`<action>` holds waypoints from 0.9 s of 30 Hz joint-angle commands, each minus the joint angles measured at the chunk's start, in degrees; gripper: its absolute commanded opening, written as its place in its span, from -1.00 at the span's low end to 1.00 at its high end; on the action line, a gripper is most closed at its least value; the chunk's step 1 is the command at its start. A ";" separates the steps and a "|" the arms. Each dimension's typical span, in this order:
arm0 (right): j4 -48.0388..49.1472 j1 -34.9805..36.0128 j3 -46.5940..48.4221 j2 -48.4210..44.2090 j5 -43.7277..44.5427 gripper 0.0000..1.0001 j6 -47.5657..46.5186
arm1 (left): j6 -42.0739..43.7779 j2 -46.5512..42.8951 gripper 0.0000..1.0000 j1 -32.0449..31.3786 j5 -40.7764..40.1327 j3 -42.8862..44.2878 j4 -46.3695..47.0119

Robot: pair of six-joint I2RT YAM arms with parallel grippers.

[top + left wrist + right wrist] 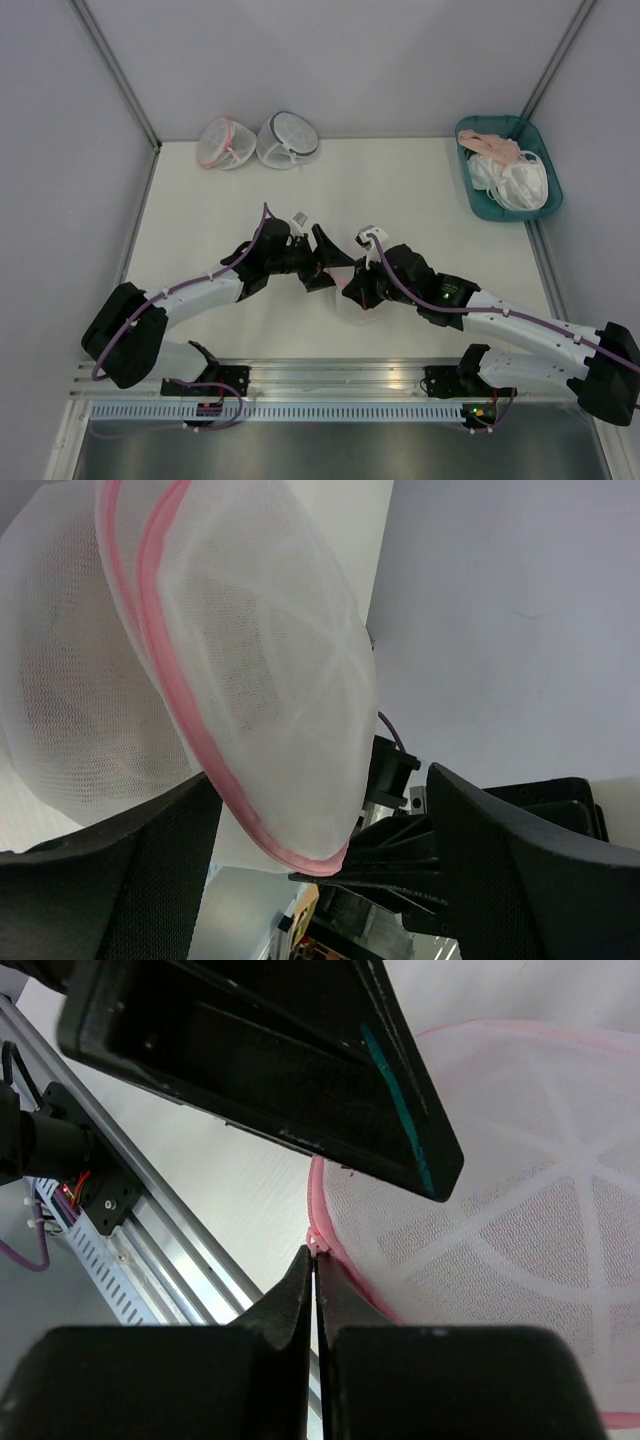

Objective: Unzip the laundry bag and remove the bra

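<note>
The laundry bag (270,660), white see-through mesh with a pink zipper rim, sits between my two grippers in mid-table, mostly hidden under them from above (358,308). My left gripper (318,780) is open wide, its fingers either side of the bag's lower end. The left finger (150,870) brushes the mesh and the right one stands off it. From the other side my right gripper (316,1255) is shut on the small pink zipper pull (316,1246) at the bag's rim (350,1280). From above, the left gripper (335,262) and right gripper (350,290) nearly meet. The bra is hidden.
Two more mesh pouches lie at the back left, one pink-rimmed (222,143) and one dark-trimmed (287,140). A teal tray (478,200) at the back right holds pale pink cloth and a white garment with straps. The metal rail (190,1280) of the table's near edge runs close below the right gripper.
</note>
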 commanded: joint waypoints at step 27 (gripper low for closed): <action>-6.61 0.21 -1.16 -2.60 9.41 -0.99 -2.17 | 7.50 6.48 -0.70 15.81 9.86 0.63 3.79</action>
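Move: The pink zipper edge of the laundry bag lies between the left gripper's open fingers, about 1 cm ahead and 1 cm right of its hand point, at its height. The zip tab, still pinched by the right gripper, is some 5 cm back and 4 cm to the right of the left hand. The mesh body hangs about 5 cm back, 5 cm right and 5 cm below the left hand. From the right hand, the zipper edge is roughly 6 cm ahead and 3 cm left. Nudge the left gripper about 1 cm forward and right while shutting its fingers on the pink zipper edge, then draw that edge forward and left some 6 to 7 cm, away from the right gripper. Keep the right gripper shut on the zip tab; hold it nearly still until the left has its grip, then ease it about 2.5 cm right, slightly down and forward. ##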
